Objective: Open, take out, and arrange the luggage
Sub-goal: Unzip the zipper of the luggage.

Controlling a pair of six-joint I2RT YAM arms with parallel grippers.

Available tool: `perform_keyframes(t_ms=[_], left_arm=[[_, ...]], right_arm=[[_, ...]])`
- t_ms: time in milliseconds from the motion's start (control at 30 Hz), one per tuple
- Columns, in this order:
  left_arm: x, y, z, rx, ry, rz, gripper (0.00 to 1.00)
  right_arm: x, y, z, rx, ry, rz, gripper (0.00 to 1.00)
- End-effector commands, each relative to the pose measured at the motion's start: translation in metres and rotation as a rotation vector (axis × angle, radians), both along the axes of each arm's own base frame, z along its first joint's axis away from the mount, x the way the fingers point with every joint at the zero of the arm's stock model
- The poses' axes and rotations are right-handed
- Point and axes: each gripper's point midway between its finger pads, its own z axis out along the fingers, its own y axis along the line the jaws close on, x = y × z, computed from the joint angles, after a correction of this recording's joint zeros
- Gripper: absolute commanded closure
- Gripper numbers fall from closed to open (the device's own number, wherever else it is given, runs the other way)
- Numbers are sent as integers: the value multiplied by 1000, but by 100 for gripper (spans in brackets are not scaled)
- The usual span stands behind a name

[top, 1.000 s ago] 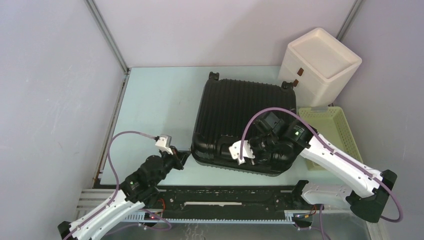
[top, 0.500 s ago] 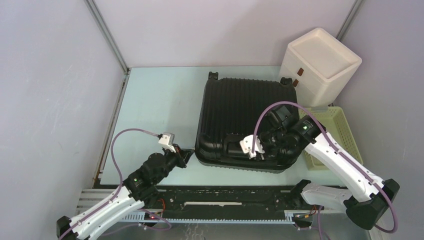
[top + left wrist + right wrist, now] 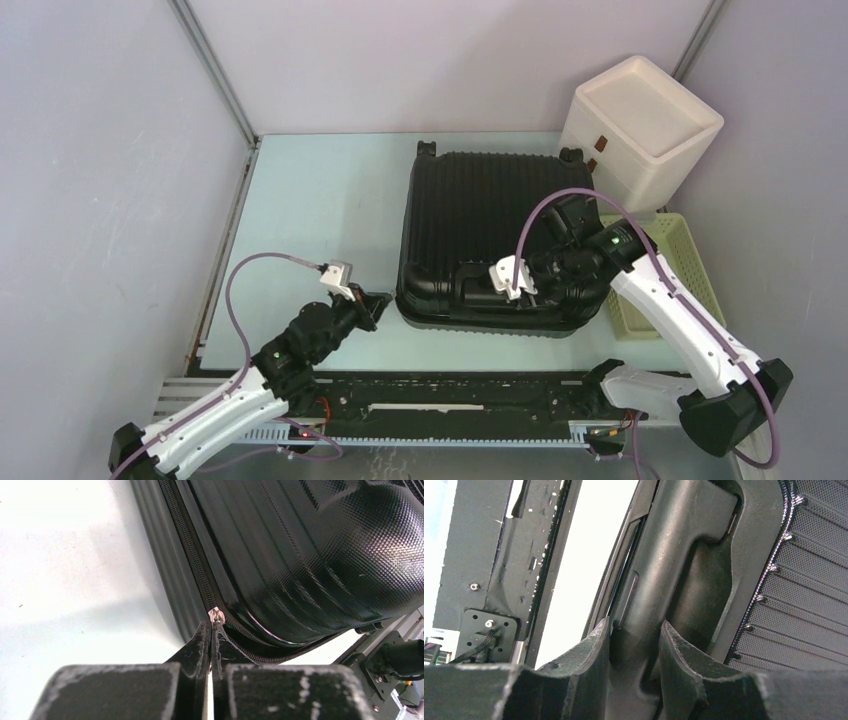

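Note:
The luggage (image 3: 490, 215), a black ribbed hard-shell suitcase, lies flat and closed on the table. My left gripper (image 3: 378, 303) is at its near-left corner, shut on the silver zipper pull (image 3: 216, 616). In the left wrist view the gripper (image 3: 210, 630) has its fingers pressed together, and the zipper gapes a little to the right of the pull. My right gripper (image 3: 525, 290) is over the near edge of the lid. In the right wrist view it (image 3: 634, 635) is shut on the black handle (image 3: 669, 555), one finger on each side.
A white drawer box (image 3: 640, 125) stands at the back right, close to the suitcase's far corner. A pale yellow basket (image 3: 665, 255) lies right of the suitcase, under my right arm. Bare table (image 3: 310, 210) stretches left. A black rail (image 3: 450, 390) runs along the near edge.
The suitcase has swung from a tilted position to square with the table and shifted right. My right gripper moved right with the handle. My left gripper followed right, still on the zipper pull.

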Motion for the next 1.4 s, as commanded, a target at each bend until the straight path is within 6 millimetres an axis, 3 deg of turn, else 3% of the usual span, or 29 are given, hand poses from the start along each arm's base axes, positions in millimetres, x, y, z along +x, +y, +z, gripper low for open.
perform_keyframes(t_ms=[0, 133, 300, 400, 667, 800, 900, 1033, 1367], left_arm=[[32, 44, 6, 92, -89, 247, 100], [33, 47, 4, 120, -94, 248, 100], [33, 41, -5, 134, -77, 223, 100], [33, 38, -5, 133, -78, 211, 100], [32, 31, -4, 118, -80, 178, 100], [32, 31, -6, 122, -76, 175, 100], [31, 29, -6, 120, -75, 167, 100], [29, 27, 0, 95, -78, 154, 100], [22, 32, 32, -47, -66, 195, 96]], right_arm=[[21, -35, -1, -169, -60, -76, 100], [21, -31, -4, -152, -3, -135, 97], [13, -25, 1, -94, 53, -201, 63], [3, -20, 13, -15, 81, -213, 50], [-26, -20, 51, 248, 184, -267, 35], [-4, -42, 66, 346, 154, -512, 28], [17, -67, 63, 390, 131, -730, 24], [27, -88, 59, 437, 214, -931, 23], [51, -124, 66, 590, 285, -1156, 23]])
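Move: At the suitcase handle, the right hand still has its fingers round the right part of the bar, whose middle is 2 or 3 cm to its left. The suitcase's near right corner lies about 13 cm to the right, level ahead and slightly lower; the basket is some 27 cm right and 6 cm farther out, well below. The left hand's tips are at the zipper pull, with the handle about 20 cm to their right, level ahead and some 6 cm higher. Letting go of the handle, the right hand opens wider, lifts about 5 cm and sweeps some 12 cm right, finally a little forward, turning clockwise by roughly 65 degrees to bring its open fingers over the suitcase's near right corner. The left hand, kept shut, eases about 1.5 cm forward at the zipper, pauses, then lifts about 1 cm as the pull comes out of its tips. ##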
